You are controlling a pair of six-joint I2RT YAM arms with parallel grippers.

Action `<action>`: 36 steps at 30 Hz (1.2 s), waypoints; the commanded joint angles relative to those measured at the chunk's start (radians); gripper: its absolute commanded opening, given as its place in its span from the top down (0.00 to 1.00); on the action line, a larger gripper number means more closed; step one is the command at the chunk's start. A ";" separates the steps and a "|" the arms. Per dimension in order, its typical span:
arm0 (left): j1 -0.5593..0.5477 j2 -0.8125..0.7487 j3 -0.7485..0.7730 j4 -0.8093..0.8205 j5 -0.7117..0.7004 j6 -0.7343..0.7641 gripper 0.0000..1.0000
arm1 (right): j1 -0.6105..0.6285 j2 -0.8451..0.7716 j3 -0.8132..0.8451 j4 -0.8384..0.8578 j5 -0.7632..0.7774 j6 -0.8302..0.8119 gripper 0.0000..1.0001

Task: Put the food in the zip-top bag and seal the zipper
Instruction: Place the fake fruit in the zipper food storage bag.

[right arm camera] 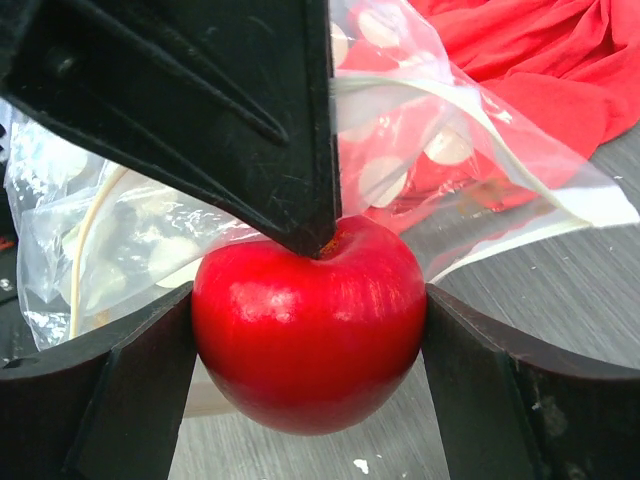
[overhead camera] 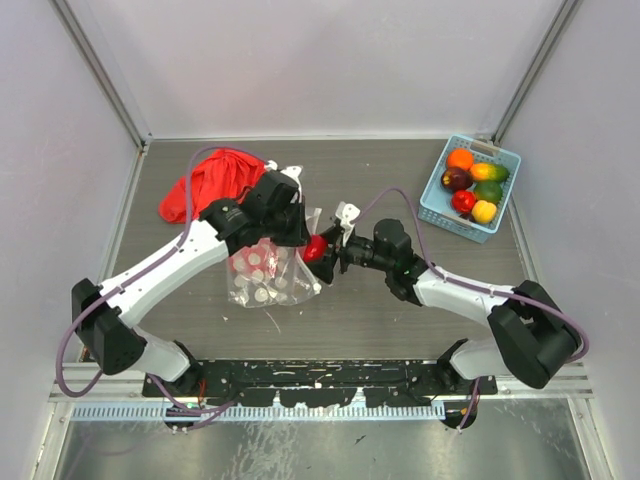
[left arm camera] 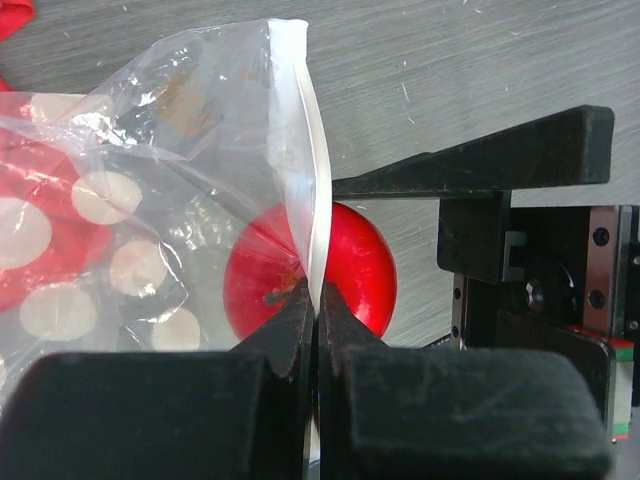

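Observation:
The zip-top bag (overhead camera: 262, 282) lies mid-table, clear with white dots. My left gripper (left arm camera: 318, 305) is shut on its whitish zipper (left arm camera: 316, 190) strip and holds that edge up. In the top view the left gripper (overhead camera: 298, 228) sits just left of the right gripper (overhead camera: 324, 249). A red toy apple (right arm camera: 310, 330), one piece of the food, is clamped between the right gripper (right arm camera: 310, 325) fingers, right at the bag's mouth (right arm camera: 450, 150). The apple (left arm camera: 352, 262) shows partly behind the bag's film. A left finger (right arm camera: 250, 120) touches the apple's top.
A light blue basket (overhead camera: 432, 200) at the back right holds several more toy fruits: orange (overhead camera: 460, 158), purple, green, red and yellow. A red cloth (overhead camera: 210, 180) lies crumpled behind the bag, at the back left. Walls enclose the table on three sides.

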 commanded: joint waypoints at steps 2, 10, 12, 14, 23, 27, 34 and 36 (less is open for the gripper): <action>0.005 0.026 0.039 0.050 0.121 0.025 1.00 | 0.010 -0.020 -0.005 0.177 -0.008 -0.118 0.61; 0.004 0.029 0.045 0.078 0.235 0.024 1.00 | 0.012 0.059 0.008 0.190 0.059 -0.135 0.65; 0.004 0.018 0.042 0.079 0.240 0.025 1.00 | 0.011 0.075 0.000 0.182 0.091 -0.143 0.67; 0.005 0.007 0.034 0.081 0.240 0.025 1.00 | 0.011 0.081 -0.011 0.171 0.128 -0.151 0.70; 0.004 -0.020 0.005 0.089 0.243 0.031 1.00 | -0.001 -0.036 -0.042 -0.073 0.316 -0.199 0.64; 0.005 -0.020 0.002 0.083 0.202 0.048 1.00 | -0.003 -0.083 -0.017 -0.222 0.374 -0.238 0.55; 0.005 0.008 0.000 0.061 0.160 0.077 1.00 | -0.004 -0.136 0.055 -0.352 0.320 -0.196 0.29; 0.004 0.014 0.001 0.056 0.156 0.083 1.00 | -0.004 -0.134 0.079 -0.380 0.303 -0.181 0.24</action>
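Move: The right hand already holds the red apple at the bag's mouth; the middle of the mouth lies about 2 cm to its left, level fore and aft. The zipper's far corner stands some 8 cm ahead and 1 cm left, the bag's pocket hangs about 10 cm left and 6 cm back, lower down, and the red cloth lies roughly 20 cm left, 14 cm ahead. From the left hand, still pinching the rim, the apple is about 4 cm right, 1 cm ahead and 4 cm below. Keeping the apple between its spread fingers, the right hand first sinks and reaches forward about 3 cm each way, then swings some 5 cm to the right, away from the left fingertips, while its fingers tip down and turn clockwise by roughly 15 degrees. The left hand keeps the rim pinched in shut fingers and draws it 2 to 3 cm right and slightly back, turning clockwise, so the mouth goes along with the apple. ##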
